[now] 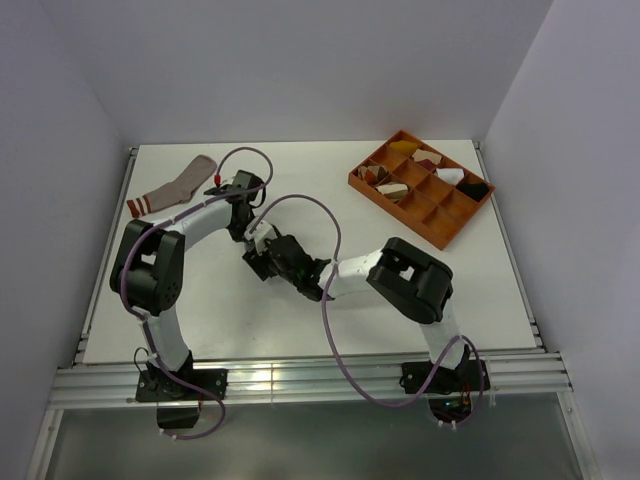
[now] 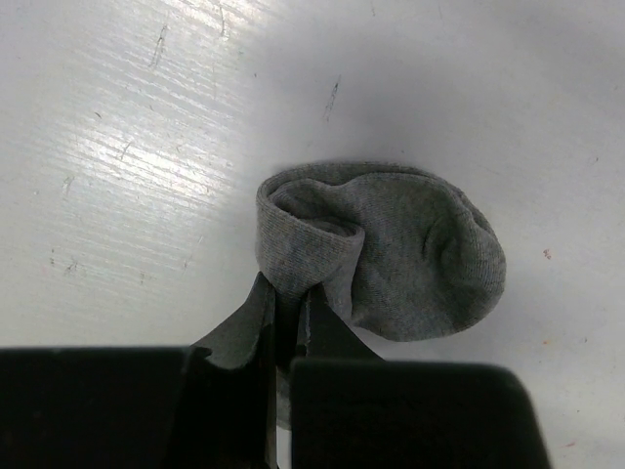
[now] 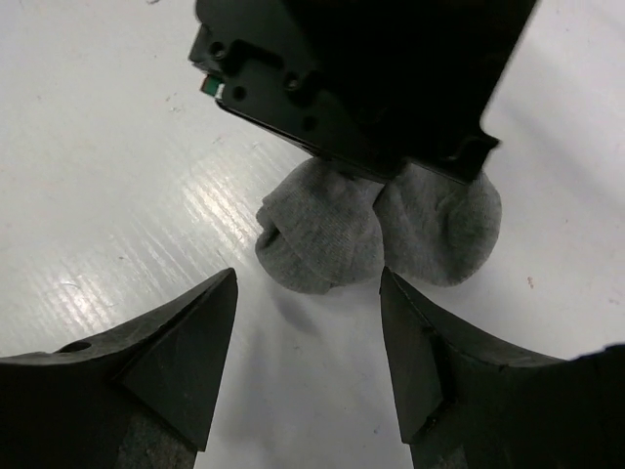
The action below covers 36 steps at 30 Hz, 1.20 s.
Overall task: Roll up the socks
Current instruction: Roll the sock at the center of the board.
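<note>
The grey sock (image 2: pixel 400 249) lies on the white table, rolled into a loose bundle. My left gripper (image 2: pixel 288 301) is shut on the folded edge nearest its camera. In the right wrist view the same grey sock (image 3: pixel 327 244) sits just beyond my right gripper (image 3: pixel 308 283), which is open and holds nothing, with the left gripper's black body (image 3: pixel 371 78) above the bundle. From above, the left gripper (image 1: pixel 252 232) and right gripper (image 1: pixel 268 260) meet mid-table and hide the grey sock. The pinkish-tan sock (image 1: pixel 178 184) lies flat at the far left, its striped cuff toward the table's left edge.
An orange divided tray (image 1: pixel 440 225) with small cloth bundles stands at the back right. Purple cables loop over both arms. Walls close off the table at the back and on both sides.
</note>
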{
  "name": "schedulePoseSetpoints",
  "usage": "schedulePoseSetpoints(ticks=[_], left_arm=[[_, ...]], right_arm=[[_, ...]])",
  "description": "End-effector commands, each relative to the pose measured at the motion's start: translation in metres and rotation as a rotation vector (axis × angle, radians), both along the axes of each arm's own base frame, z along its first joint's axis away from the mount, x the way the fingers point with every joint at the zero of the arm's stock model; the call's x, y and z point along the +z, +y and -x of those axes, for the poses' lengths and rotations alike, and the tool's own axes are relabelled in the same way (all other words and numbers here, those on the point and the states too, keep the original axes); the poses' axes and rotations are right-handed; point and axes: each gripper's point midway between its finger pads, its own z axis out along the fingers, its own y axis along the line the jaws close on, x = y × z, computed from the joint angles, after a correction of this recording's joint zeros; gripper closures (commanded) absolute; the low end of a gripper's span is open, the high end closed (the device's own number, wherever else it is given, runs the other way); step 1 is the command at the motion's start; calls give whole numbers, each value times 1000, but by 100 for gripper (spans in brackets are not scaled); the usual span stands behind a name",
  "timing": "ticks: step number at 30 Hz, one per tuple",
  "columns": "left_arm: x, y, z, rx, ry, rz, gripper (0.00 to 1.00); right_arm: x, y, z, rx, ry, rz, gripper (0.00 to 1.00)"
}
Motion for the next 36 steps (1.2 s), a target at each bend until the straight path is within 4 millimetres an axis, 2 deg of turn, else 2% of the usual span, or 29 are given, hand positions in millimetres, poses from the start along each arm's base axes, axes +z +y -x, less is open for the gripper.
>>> schedulePoseSetpoints(ticks=[1, 8, 13, 14, 16, 18, 20, 21, 24, 25, 28, 31, 34, 36], left_arm=[[-26, -6, 30, -58, 142, -9, 100], [-28, -10, 32, -71, 149, 9, 100], [-30, -13, 32, -78, 153, 24, 100], [-30, -13, 32, -80, 153, 25, 100], [-30, -15, 33, -86, 154, 35, 100], [-29, -18, 33, -91, 151, 50, 100], [-27, -20, 32, -96, 142, 62, 100], [-27, -21, 33, -98, 142, 72, 100], [-22, -24, 33, -102, 120, 91, 88], [-20, -24, 32, -101, 114, 97, 78], [-6, -23, 29, -88, 67, 118, 56], [6, -18, 24, -67, 29, 147, 41], [23, -7, 16, -27, -31, 184, 36], [25, 5, 16, 20, -47, 215, 34]], right_arm=[[24, 14, -13, -16, -149, 17, 33], [11, 26, -15, 5, -168, 63, 35], [-8, 34, -14, 13, -164, 112, 37], [-12, 35, -12, 16, -161, 121, 39], [-18, 35, -13, 12, -158, 138, 52], [-18, 35, -13, 4, -150, 136, 54], [-18, 34, -14, 0, -147, 133, 63], [-20, 32, -13, -2, -134, 135, 72], [-18, 28, -11, 2, -111, 112, 81], [-18, 26, -11, 2, -101, 111, 87], [-18, 19, -12, 2, -70, 93, 92], [-19, 12, -12, 11, -39, 82, 98], [-21, 6, -11, 23, -12, 74, 100], [-21, 4, -5, 54, 28, 38, 100]])
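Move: The left gripper still pinches the gray sock; the sock's middle is about 4 cm ahead of it, 1 cm to its right and 2 cm below. From the open right gripper that middle is some 6 cm ahead, 2 cm left and 5 cm below, its rolled end nearest the fingers. The striped sock lies about 14 cm ahead and 17 cm left of the left gripper, roughly 3 cm below it. Bring the open right gripper left and down about 3 cm, slightly forward, to the gray sock's rolled end beside the left fingertips, and shut it there in a pinch. Keep the left gripper nearly still and holding until the right has closed; only then open it wide and draw it back about 2 cm with a slight roll. ##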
